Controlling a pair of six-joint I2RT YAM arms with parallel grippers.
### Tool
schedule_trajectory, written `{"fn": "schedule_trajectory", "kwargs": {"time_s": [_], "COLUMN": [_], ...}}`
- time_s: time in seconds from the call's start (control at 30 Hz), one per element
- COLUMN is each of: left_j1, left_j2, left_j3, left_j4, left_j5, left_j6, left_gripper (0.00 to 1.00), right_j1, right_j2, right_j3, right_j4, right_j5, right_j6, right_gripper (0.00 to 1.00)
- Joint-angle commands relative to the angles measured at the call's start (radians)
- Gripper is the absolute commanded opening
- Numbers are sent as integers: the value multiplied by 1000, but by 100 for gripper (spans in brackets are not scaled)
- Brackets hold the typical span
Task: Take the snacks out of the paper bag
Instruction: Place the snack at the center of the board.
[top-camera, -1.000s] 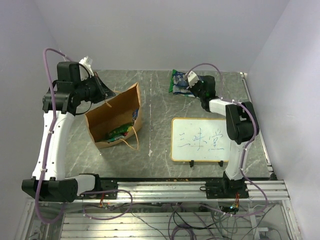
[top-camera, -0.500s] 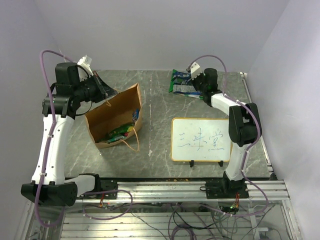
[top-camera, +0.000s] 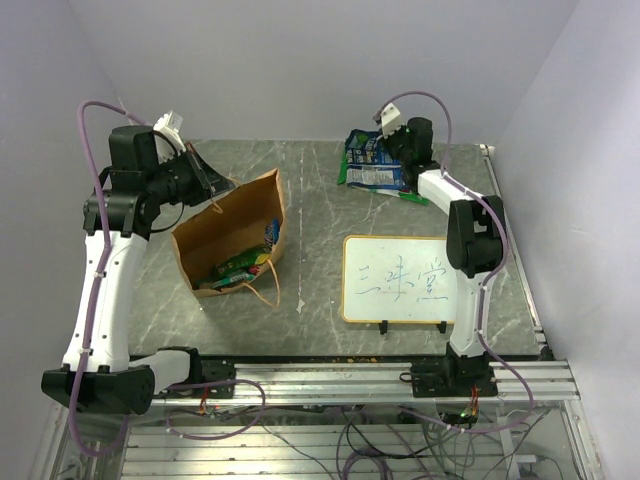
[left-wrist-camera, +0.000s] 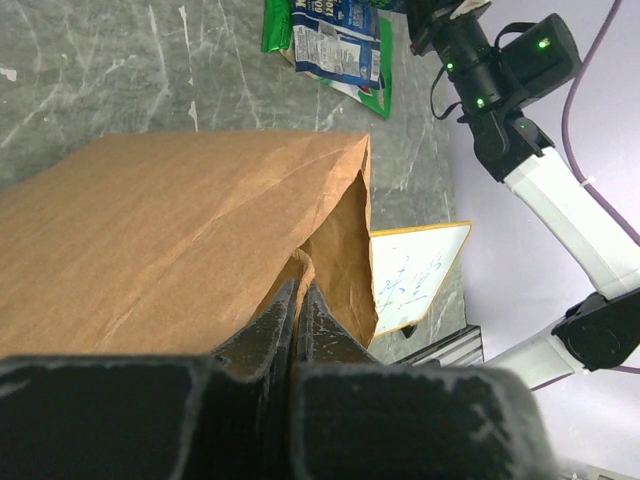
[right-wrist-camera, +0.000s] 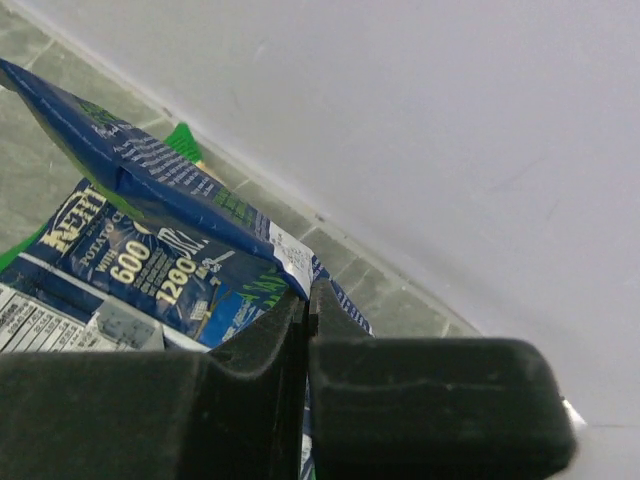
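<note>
The paper bag (top-camera: 228, 232) stands on the table with its mouth open upward. My left gripper (top-camera: 217, 187) is shut on one of its string handles, and in the left wrist view the jaws (left-wrist-camera: 298, 290) pinch the brown handle. Several snacks (top-camera: 238, 267) show inside the bag's mouth. At the back, my right gripper (top-camera: 386, 147) is shut on the corner of a blue packet (right-wrist-camera: 150, 170), held just above another blue pouch (right-wrist-camera: 140, 270) and the green bag (top-camera: 372, 176).
An orange-framed whiteboard (top-camera: 402, 279) with blue writing stands on the right half of the table, in front of the right arm's base. The back wall is close behind the right gripper. The bag's other string handle (top-camera: 268, 285) trails toward the near edge.
The right gripper has risen and shifted toward the back wall, lifting a blue packet off the pile. The left arm and the paper bag have stayed put.
</note>
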Motion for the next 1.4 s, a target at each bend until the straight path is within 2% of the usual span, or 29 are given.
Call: {"fn": "schedule_trajectory", "kwargs": {"time_s": [0.0, 0.4, 0.63, 0.73, 0.8, 0.87, 1.03, 1.17, 1.37], "left_j1": [-1, -1, -1, -1, -1, -1, -1, -1, -2], "left_j2": [-15, -26, -31, -49, -61, -69, -89, -148, -261], "left_j3": [26, -29, -46, -76, -93, -102, -143, -222, -377], "left_j4": [-8, 34, 50, 69, 60, 42, 31, 109, 305], "left_j5": [8, 30, 60, 75, 79, 80, 126, 175, 232], "left_j6": [0, -53, -76, -94, -97, -88, -85, -160, -376], "left_gripper": [7, 7, 7, 7, 7, 7, 7, 7, 7], "right_j1": [-5, 2, 4, 12, 21, 33, 63, 105, 317], "right_j2": [35, -36, -40, -92, -135, -181, -325, -458, -677], "right_j3": [-16, -279, -250, -272, -297, -319, -397, -455, -538], "right_j4": [9, 39, 6, -20, -52, -86, -129, -204, -328], "right_j5": [-9, -4, -2, 13, 10, 21, 23, -12, -75], "right_j6": [-1, -86, -60, -41, -32, -25, 27, 106, 157], "right_gripper": [0, 0, 0, 14, 28, 36, 46, 52, 52]}}
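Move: The right hand still pinches a navy snack bag by its edge. The snack pile it is taken to lies about 14 cm below, some 7 cm back and 4 cm left of the hand. The whiteboard is roughly 38 cm back and about 1 cm left of the hand, also low on the table. From the left hand, the pile is some 26 cm ahead, 32 cm right and 33 cm down. The right hand lets go of the navy snack bag over the pile after sinking about 12 cm and drawing back 5 or so, fingers tipping down. Opening to about half, it then climbs some 14 cm while pulling back and veering left. The left hand keeps its pinch on the paper bag's rim, then draws it back and down, tilting its left side lower. ##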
